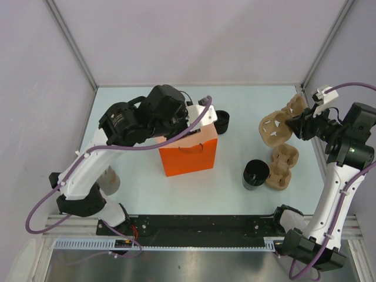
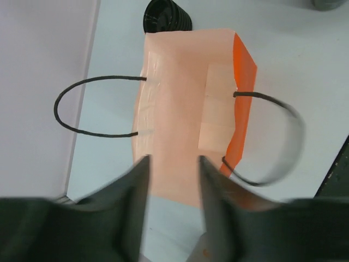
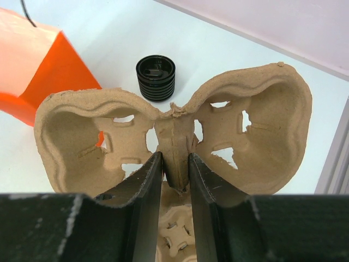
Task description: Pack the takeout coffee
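The takeout coffee [image 1: 255,174] is a small black lidded cup standing on the table right of centre, and neither gripper touches it. My left gripper [image 2: 173,161] is open with nothing between its fingers. It hovers over the upright orange paper bag [image 1: 188,154], whose pale inside [image 2: 180,109] shows with nothing in it. My right gripper [image 3: 175,158] is shut on the centre ridge of a brown cardboard cup carrier [image 3: 256,125]. It holds that carrier [image 1: 275,129] up at the right of the table, well apart from the coffee.
A ribbed black cup [image 1: 223,121] stands just behind the bag [image 2: 166,16] [image 3: 156,76]. A second cardboard carrier [image 1: 283,167] lies next to the coffee. A grey cup [image 1: 110,179] sits under the left arm. The bag's black handles [image 2: 82,109] splay to both sides.
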`<control>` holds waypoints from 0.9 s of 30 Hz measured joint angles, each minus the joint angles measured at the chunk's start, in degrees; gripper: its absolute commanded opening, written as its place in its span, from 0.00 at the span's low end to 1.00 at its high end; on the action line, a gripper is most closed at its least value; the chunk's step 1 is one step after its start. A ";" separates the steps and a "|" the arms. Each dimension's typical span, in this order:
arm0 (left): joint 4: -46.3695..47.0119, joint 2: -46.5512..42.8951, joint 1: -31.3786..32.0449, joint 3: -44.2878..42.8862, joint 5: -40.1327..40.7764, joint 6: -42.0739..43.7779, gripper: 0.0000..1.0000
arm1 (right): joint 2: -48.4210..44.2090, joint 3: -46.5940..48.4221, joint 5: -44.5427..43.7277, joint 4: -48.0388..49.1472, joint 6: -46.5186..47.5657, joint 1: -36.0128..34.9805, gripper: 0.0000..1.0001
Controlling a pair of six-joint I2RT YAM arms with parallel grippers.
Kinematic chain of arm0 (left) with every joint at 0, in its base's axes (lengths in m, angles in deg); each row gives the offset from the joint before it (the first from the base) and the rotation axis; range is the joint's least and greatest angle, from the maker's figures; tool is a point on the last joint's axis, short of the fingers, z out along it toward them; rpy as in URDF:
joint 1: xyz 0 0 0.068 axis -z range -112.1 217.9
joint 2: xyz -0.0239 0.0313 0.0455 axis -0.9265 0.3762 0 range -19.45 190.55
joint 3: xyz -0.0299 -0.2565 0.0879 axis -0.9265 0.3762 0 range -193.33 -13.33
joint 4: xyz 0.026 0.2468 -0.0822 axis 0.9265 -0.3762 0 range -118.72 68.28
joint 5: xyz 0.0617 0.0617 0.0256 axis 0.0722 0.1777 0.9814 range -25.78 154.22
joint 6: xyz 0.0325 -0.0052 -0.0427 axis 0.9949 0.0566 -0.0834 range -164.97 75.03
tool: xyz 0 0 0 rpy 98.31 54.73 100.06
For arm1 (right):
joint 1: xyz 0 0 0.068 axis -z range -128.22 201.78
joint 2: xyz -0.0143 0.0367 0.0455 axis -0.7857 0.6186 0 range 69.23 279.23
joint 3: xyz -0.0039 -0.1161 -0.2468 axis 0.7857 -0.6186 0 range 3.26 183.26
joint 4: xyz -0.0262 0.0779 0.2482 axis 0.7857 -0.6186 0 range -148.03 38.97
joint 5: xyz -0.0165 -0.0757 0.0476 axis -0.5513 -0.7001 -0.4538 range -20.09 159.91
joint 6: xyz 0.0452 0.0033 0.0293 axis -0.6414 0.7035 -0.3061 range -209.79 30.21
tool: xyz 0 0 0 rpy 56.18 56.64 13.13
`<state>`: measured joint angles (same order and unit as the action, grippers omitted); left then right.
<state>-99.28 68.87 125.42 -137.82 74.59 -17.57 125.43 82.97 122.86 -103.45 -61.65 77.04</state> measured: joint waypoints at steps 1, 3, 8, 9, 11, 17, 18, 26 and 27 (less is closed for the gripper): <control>-0.04 -0.24 0.13 0.00 -0.55 0.07 0.63 | -0.02 0.00 0.00 0.00 0.00 0.00 0.31; -0.07 -0.46 0.28 -0.02 -1.62 0.15 0.75 | -0.04 0.00 0.00 0.00 0.00 0.00 0.31; -0.35 -0.09 0.31 -2.38 -1.60 1.70 1.00 | -0.09 -0.07 0.02 0.00 0.00 0.11 0.31; -0.28 -0.09 0.31 -3.06 -1.29 1.90 1.00 | -0.09 -0.09 0.02 -0.04 0.00 0.11 0.31; 0.87 -0.24 0.31 -4.00 -0.15 2.69 1.00 | -0.09 -0.09 0.02 -0.02 0.00 0.11 0.31; 10.25 -0.90 -2.27 -3.06 2.27 5.66 1.00 | -0.11 -0.09 0.09 0.04 -0.07 0.11 0.31; 11.41 -0.90 -3.39 -2.95 2.27 5.73 1.00 | -0.11 -0.09 0.13 0.04 -0.07 0.11 0.31; 19.39 1.64 -19.06 -2.75 -4.85 6.03 1.00 | -0.20 -0.09 0.55 0.13 -0.26 0.15 0.31; 19.96 2.29 -20.59 -2.75 -6.36 6.05 1.00 | -0.20 -0.09 0.55 0.11 -0.26 0.15 0.31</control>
<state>-79.32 71.16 104.83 -140.57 68.23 -11.51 125.24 82.88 123.41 -103.34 -61.91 77.19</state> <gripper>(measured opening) 0.996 0.314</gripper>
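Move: The orange bag stands under the left hand, its middle about 2 cm ahead, level sideways and some 25 cm down. The black lid stack is roughly 13 cm ahead and 10 cm right of this hand, the black cup about 5 cm back and 23 cm right, both some 34 cm below it. From the right hand, which still holds a cup carrier, the bag is about 29 cm left, level fore and aft, 23 cm down. Already loose from the bag's handles, the left fingers spread from partly to fully open almost on the spot; the hand then lifts off the bag and, while still rising, sweeps forward past its top, about 12 cm forward and 7 cm up, with some 4 cm to the left at the end. The wrist tips the fingers upward by about 15 degrees and turns somewhat counter-clockwise. ##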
